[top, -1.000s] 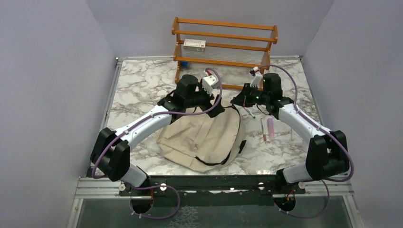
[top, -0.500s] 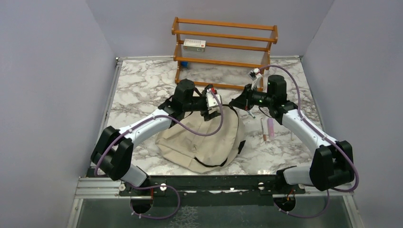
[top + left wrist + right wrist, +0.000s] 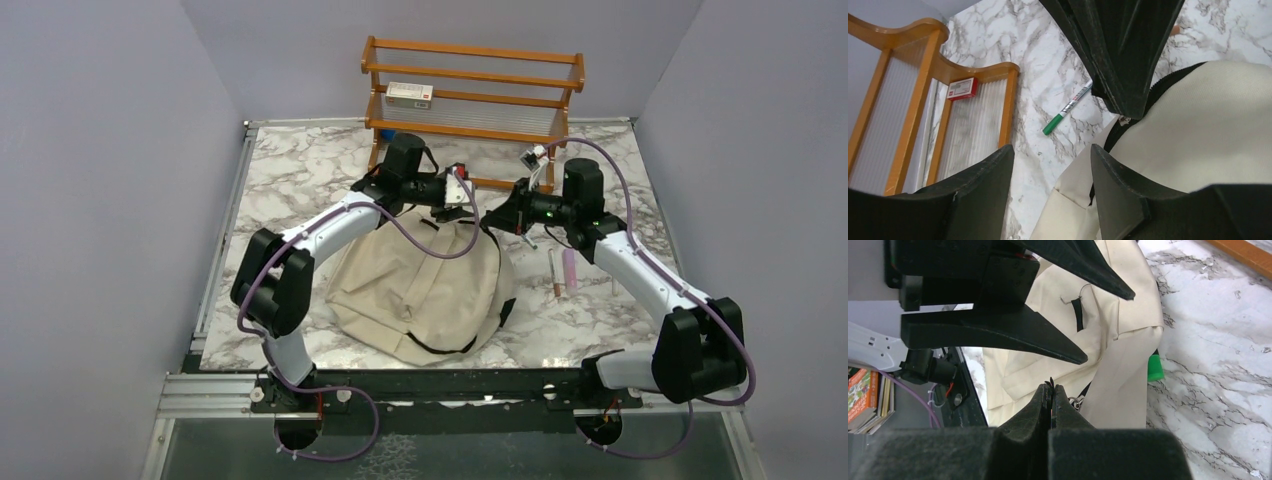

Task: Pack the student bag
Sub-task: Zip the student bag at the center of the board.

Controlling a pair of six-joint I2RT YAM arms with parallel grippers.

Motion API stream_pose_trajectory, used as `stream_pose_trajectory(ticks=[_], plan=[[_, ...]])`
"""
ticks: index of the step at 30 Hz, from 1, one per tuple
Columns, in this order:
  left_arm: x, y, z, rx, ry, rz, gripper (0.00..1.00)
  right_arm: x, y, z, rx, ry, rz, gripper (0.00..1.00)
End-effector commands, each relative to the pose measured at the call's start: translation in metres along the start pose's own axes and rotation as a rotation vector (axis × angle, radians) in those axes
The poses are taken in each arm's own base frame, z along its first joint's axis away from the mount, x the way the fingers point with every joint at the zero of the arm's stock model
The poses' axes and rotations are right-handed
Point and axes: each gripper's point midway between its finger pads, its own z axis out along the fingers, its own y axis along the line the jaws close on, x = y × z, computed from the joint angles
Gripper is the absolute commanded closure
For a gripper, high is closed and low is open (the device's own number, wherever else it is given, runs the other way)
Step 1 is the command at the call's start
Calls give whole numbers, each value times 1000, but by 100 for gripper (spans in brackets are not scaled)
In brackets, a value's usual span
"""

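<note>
The student bag (image 3: 420, 290) is a cream canvas backpack with black straps, lying flat in the middle of the marble table (image 3: 290, 180). My right gripper (image 3: 1050, 386) is shut on a thin black zipper pull at the bag's far top edge; a small metal ring (image 3: 1076, 401) shows beside it. My left gripper (image 3: 1050, 165) is open right next to it, with a cream flap (image 3: 1073, 200) and the black zipper line of the bag between its fingers, nothing pinched. From above, the left gripper (image 3: 468, 205) and the right gripper (image 3: 498, 215) nearly meet over the bag's top.
A green-capped marker (image 3: 1065, 109) lies on the marble just beyond the bag. A wooden rack (image 3: 470, 90) with a red-and-white box (image 3: 409, 95) stands at the back. A pen (image 3: 554, 272) and a pink stick (image 3: 569, 268) lie right of the bag.
My left arm moved its gripper slightly back and right at the bag's far edge beside the right gripper; its jaws narrowed. The right gripper shifted slightly and stayed shut.
</note>
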Motion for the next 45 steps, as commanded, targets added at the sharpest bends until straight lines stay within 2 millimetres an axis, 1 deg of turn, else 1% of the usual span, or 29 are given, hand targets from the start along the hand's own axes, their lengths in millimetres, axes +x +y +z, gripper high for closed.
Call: stream_pose_trajectory(ticks=[1, 9, 11, 15, 17, 24, 26, 27, 28, 29, 34, 39, 43, 45], plan=[[1, -22, 2, 136, -33, -6, 41, -15, 17, -7, -51, -44, -78, 100], [9, -34, 10, 201, -61, -77, 44, -16, 16, -7, -46, -40, -81, 99], [8, -35, 12, 208, -68, -79, 44, -17, 17, -7, -48, -39, -80, 99], [14, -35, 15, 215, -62, -92, 44, -16, 16, -7, -48, -38, -76, 100], [15, -34, 16, 214, -58, -93, 46, -16, 16, -7, -47, -36, -74, 100], [23, -24, 18, 198, -9, -83, 69, -13, 15, -8, -33, -28, -73, 100], [25, -23, 18, 198, 7, -78, 75, -14, 14, -9, -26, -30, -83, 99], [27, -23, 18, 197, 15, -79, 80, -14, 14, -9, -21, -33, -87, 99], [28, -22, 18, 196, 22, -80, 90, -15, 14, -10, -18, -36, -91, 99], [30, -21, 18, 191, 31, -86, 100, -12, 13, -10, -13, -25, -79, 99], [38, -14, 17, 167, 65, -96, 100, -11, 13, -12, 1, -9, -74, 100], [49, 6, 3, 113, 93, -104, 100, -7, 14, -18, 31, 27, -38, 100], [59, 25, -10, 63, 119, -104, 100, -5, 23, -24, 26, 63, -17, 99], [65, 29, -15, 47, 135, -98, 100, -5, 28, -28, 25, 71, -10, 99]])
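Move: The bag's edge at the far end of the zip lies about 4 cm below the open left hand, some 2 cm back and 1 cm right. The zip pull, held by the right fingertips, is roughly 4 cm back, 4 cm right and 4 cm below the left hand; the green marker is about 12 cm right and 4 cm back. From the right hand, that bag edge lies some 2 cm ahead and 3 cm left, about level. Left sinks about 4 cm and 2 back, pinches the bag's edge, draws 2 cm forward; right keeps hold. ##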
